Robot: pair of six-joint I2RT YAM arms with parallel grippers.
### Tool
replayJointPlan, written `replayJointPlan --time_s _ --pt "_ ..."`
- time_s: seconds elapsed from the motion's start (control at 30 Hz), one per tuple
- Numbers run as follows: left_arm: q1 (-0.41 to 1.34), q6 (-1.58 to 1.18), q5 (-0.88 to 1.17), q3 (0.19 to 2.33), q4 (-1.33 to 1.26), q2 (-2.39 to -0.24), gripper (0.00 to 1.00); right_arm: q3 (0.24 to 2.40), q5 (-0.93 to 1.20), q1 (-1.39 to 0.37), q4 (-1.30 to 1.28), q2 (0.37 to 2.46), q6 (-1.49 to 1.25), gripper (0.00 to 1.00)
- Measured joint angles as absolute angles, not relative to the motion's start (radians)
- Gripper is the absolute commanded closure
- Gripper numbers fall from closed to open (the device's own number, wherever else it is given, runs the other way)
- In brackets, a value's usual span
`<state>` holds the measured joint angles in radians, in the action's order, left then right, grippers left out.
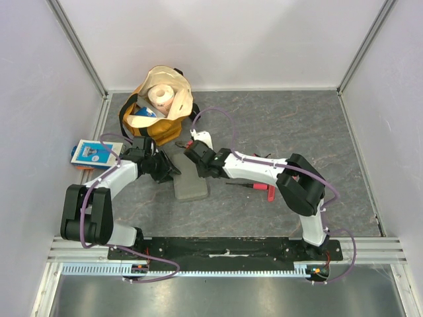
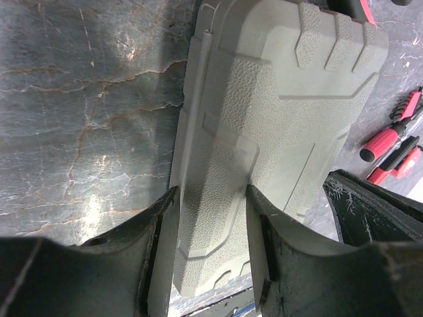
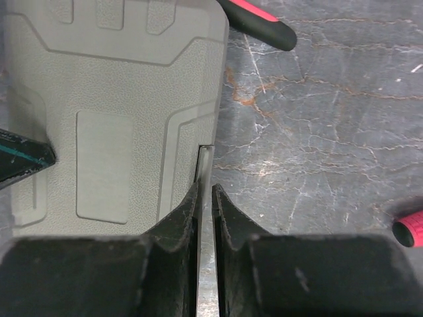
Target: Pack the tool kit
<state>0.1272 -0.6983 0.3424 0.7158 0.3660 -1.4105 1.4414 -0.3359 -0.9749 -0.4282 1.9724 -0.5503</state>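
Note:
The tool kit's grey case (image 1: 190, 186) lies shut and flat on the table between my two grippers. My left gripper (image 1: 168, 170) comes at it from the left. In the left wrist view its jaws (image 2: 211, 191) stand half apart and press on a strip along the case (image 2: 277, 99), one finger on the edge and one on a raised panel. My right gripper (image 1: 198, 165) reaches in from the right, and its jaws (image 3: 205, 188) pinch the thin lip of the case (image 3: 112, 86). Red-and-black tools (image 1: 261, 188) (image 2: 390, 142) lie loose to the right.
A tan-and-yellow bag (image 1: 158, 109) with a paper roll stands behind the case. A blue-and-white packet (image 1: 92, 153) lies at the left wall. A black-and-red handle (image 3: 254, 20) and a red handle end (image 3: 410, 231) lie near the case. White walls enclose the table.

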Motion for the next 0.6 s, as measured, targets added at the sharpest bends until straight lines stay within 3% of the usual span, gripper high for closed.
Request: replayJointPlan --time_s 0.33,0.6 --pt "0.144 -0.699 0.329 0.728 0.389 -1.414 0.53 1.492 -0.542 -1.028 -0.527 2.006 -0.631 0.85" --pt "0.146 -0.699 0.346 0.730 0.400 -1.425 0.53 1.494 -0.614 -0.974 -0.642 2.012 -0.615 0.85"
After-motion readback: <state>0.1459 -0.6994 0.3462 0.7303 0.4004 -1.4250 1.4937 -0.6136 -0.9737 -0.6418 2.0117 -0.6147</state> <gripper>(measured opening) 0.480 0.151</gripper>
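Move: The closed grey case of the tool kit lies between the hands, its middle about 5 cm left, 2 cm back and 2 cm down from the nearly shut right fingers, which are at its right edge. The red pliers lie beyond, some 9 cm ahead and 3 cm left of the right hand. The short red screwdriver is about 16 cm to that hand's right and 3 cm ahead. From the left hand, straddling the left edge, the case's middle is about 5 cm right and 2 cm back. The right hand works at the case's right edge with nearly shut fingers, easing rightward and then coming off it in a quick jerk, about 6 cm to the right in all and slightly forward, while the wrist rolls its left side down by some 15 degrees and twists clockwise. The left hand stays almost in place against that pull, still keeping the case's left side between its half-open fingers. ##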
